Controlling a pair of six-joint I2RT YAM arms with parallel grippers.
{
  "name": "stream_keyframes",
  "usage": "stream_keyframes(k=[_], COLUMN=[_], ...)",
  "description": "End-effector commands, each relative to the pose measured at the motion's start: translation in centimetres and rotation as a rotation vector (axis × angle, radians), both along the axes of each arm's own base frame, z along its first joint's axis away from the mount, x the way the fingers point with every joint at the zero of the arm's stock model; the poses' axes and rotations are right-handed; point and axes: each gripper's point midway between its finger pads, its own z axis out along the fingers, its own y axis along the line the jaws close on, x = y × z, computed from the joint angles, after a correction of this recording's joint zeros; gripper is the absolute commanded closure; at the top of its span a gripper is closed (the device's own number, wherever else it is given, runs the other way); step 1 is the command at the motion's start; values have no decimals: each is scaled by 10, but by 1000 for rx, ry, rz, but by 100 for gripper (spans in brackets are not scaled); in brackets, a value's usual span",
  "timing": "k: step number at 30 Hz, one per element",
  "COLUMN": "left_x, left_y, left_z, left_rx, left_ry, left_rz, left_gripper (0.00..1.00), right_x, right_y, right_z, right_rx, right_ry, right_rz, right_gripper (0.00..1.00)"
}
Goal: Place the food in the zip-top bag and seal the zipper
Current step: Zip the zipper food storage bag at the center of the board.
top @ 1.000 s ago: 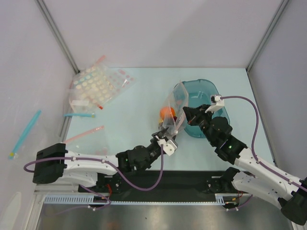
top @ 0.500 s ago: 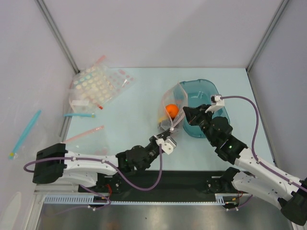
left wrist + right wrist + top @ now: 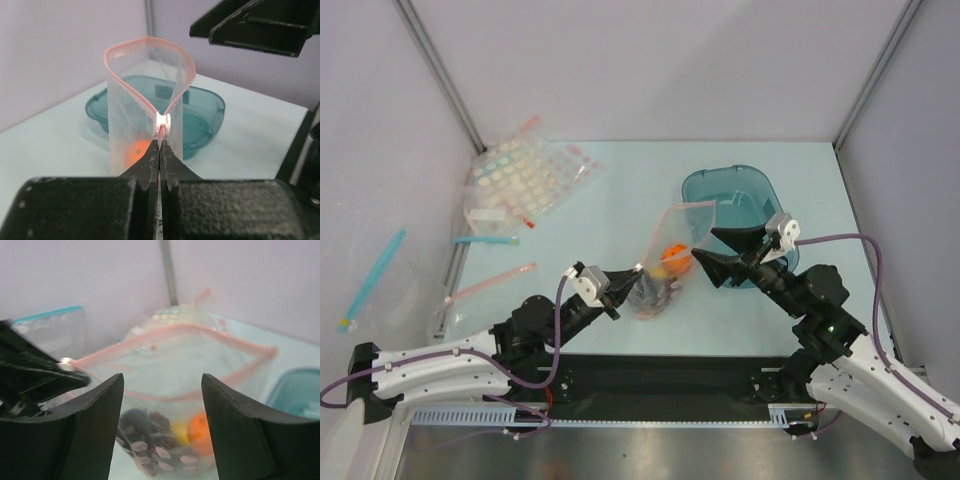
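The zip-top bag [image 3: 670,232] stands mid-table with its mouth gaping. Its zipper [image 3: 142,42] is a pale pink strip curving in an open loop, with a white slider [image 3: 162,125] at the near end. The food lies in the bag's bottom: an orange [image 3: 673,255] [image 3: 200,432], a yellow piece [image 3: 177,430] and dark grapes [image 3: 145,432]. My left gripper [image 3: 620,283] [image 3: 161,145] is shut on the bag's edge just under the slider. On the bag's right side my right gripper [image 3: 708,252] [image 3: 161,380] stands open, holding nothing, facing the mouth.
The teal tray [image 3: 735,190] sits just behind the right gripper. Dotted clear bags [image 3: 525,180] are piled at the back left, with a blue strip [image 3: 485,240] and a pink strip [image 3: 490,282] near the left edge. Frame posts stand at the back corners.
The left gripper shut on the bag's edge and drew back to the left. The right gripper let go of the bag, opened and pulled back; the bag now sits nearer.
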Motion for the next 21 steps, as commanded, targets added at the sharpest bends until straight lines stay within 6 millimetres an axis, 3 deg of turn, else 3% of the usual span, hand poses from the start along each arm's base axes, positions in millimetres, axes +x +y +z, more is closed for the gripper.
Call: stream_keyframes(k=[1,5,10,16,21], left_x=[-18,-30,-45,-58,-57], left_y=[-10,-14,-15,-21,-28], left_z=[-23,-35,-45,-51,-64], left_rx=[44,94,140,169,243], left_ry=[97,119,132,149,155], left_rz=[-116,-186,-267,-343,-353], left_gripper=[100,100,100,100,100], right_x=[-46,-74,-97,-103,-109], right_y=[28,45,68,74,75], right_z=[6,4,-22,-35,-36], right_rx=[-97,-133,-246,-323,-353], right_ry=[-215,-317,-447,-493,-546], right_rz=[292,461,587,609,622], right_gripper=[31,32,32,32,35])
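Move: The left fingers, already shut, pinch the zipper end, with the slider only about 1 cm ahead and 1 cm to the right of them. From the open right hand the slider lies roughly 12 cm left, 5 cm back and 3 cm lower. The orange in the bag is some 5 cm left of the right hand, 2 cm ahead and 12 cm below; the bin stands about 12 cm ahead, 10 cm right and 14 cm below. Back and to the left the right hand swings, sinking after the start, for some 13 cm in all towards the slider, turning about 35 degrees counter-clockwise while rolling and tipping up, fingers kept open astride the zipper strips at the end. The left hand keeps its pinch on the zipper end and draws it down and back about 8 cm, turning some 20 degrees clockwise. ##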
